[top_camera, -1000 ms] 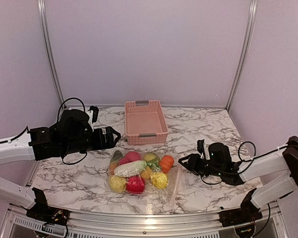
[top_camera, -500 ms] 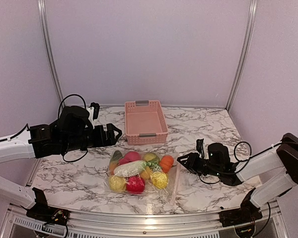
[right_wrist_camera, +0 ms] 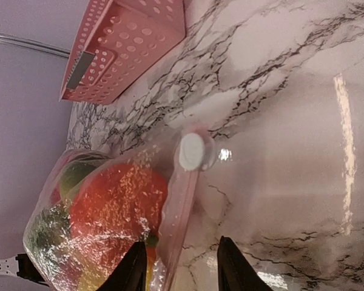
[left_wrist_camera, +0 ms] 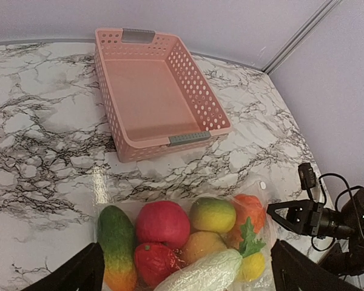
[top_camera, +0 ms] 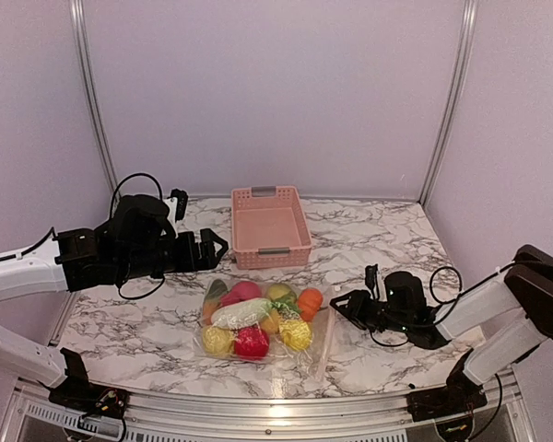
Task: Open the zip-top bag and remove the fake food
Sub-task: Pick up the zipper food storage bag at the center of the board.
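Note:
The zip-top bag (top_camera: 319,348) lies flat on the marble table in front of the arms, zip strip (right_wrist_camera: 177,212) along its right edge with a white slider (right_wrist_camera: 192,151) at the far end. It is full of fake food (top_camera: 252,322): a white radish (left_wrist_camera: 200,273), red apple (left_wrist_camera: 162,223), cucumber (left_wrist_camera: 115,242) and orange piece (right_wrist_camera: 118,200). My left gripper (top_camera: 217,249) hovers open above the bag's far left corner, holding nothing. My right gripper (right_wrist_camera: 181,242) is low at the bag's right edge, its jaws apart with the zip strip between them.
A pink slotted basket (top_camera: 237,230), with nothing in it, stands just behind the bag near the back wall. The right gripper (left_wrist_camera: 291,215) also shows in the left wrist view. Walls and metal posts enclose the table.
My right gripper has dropped slightly at the bag's zip edge. The left arm has shifted only slightly to the right. The bag has not moved.

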`<state>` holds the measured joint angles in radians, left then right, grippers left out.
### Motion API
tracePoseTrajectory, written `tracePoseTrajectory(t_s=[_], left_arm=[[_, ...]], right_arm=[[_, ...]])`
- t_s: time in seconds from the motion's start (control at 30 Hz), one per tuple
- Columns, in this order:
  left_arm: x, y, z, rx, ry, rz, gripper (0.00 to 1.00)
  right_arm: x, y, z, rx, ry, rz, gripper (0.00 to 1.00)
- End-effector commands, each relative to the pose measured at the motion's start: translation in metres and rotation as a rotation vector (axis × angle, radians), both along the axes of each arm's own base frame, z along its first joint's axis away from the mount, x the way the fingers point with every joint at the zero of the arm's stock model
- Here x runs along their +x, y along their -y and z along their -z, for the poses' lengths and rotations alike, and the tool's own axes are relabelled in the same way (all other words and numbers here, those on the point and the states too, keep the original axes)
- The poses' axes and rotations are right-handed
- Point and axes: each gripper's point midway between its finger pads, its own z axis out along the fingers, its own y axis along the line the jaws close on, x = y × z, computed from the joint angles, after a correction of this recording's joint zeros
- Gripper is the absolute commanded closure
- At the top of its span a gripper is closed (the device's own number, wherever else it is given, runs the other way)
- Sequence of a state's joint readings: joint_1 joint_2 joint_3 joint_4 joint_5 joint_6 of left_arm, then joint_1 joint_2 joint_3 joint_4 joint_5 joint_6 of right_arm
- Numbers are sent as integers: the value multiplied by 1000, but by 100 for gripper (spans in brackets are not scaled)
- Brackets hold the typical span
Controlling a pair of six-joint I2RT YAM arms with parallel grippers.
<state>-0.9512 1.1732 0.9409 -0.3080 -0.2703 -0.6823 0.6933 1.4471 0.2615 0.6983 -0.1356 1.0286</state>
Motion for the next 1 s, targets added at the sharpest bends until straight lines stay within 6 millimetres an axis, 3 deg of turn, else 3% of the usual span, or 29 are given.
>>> tracePoseTrajectory(t_s=[0.0,0.2,0.4,0.7,0.97], left_arm=[[1,5,-7,15,16,18,1],[1,8,-14,11,39,45,1],[3,13,-29,43,109,95,1],[3,36,-51,61,236,250,1],[6,52,-79,129,451,417,1]], right_arm=[[6,-12,-7,58,10,-22,63],[10,-20,-18,97,32,-33,74],[17,-29,-42,78,92,-76,100],[30,-41,-93,-64,261,-181,100],[41,-61,-170,-216,466,-342,100]])
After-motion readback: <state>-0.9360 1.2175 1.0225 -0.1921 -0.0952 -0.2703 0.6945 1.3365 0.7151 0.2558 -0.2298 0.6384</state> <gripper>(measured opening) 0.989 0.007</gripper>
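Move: The bag's zip edge, on its far stretch just short of the slider, already lies practically between the right hand's part-open fingers, about 1 cm to the left and 1 cm below. The orange pumpkin inside is some 6 cm left and 2 cm ahead; the yellow lemon is roughly 8 cm left and 5 cm back. The pink basket sits about 24 cm ahead and 15 cm left. From the left hand, that edge is some 22 cm right, 1 cm ahead and 19 cm below. Dipping under a centimetre and easing left, the right hand shuts its part-open fingers on the zip edge by the slider. It then lifts the edge about 13 cm, drifting left and somewhat forward, its fingers tipping up some 20 degrees and turning counter-clockwise. The empty left hand, wide open, rises and shifts right about 4 cm each, turning clockwise and tipping up, towards the rising edge. ##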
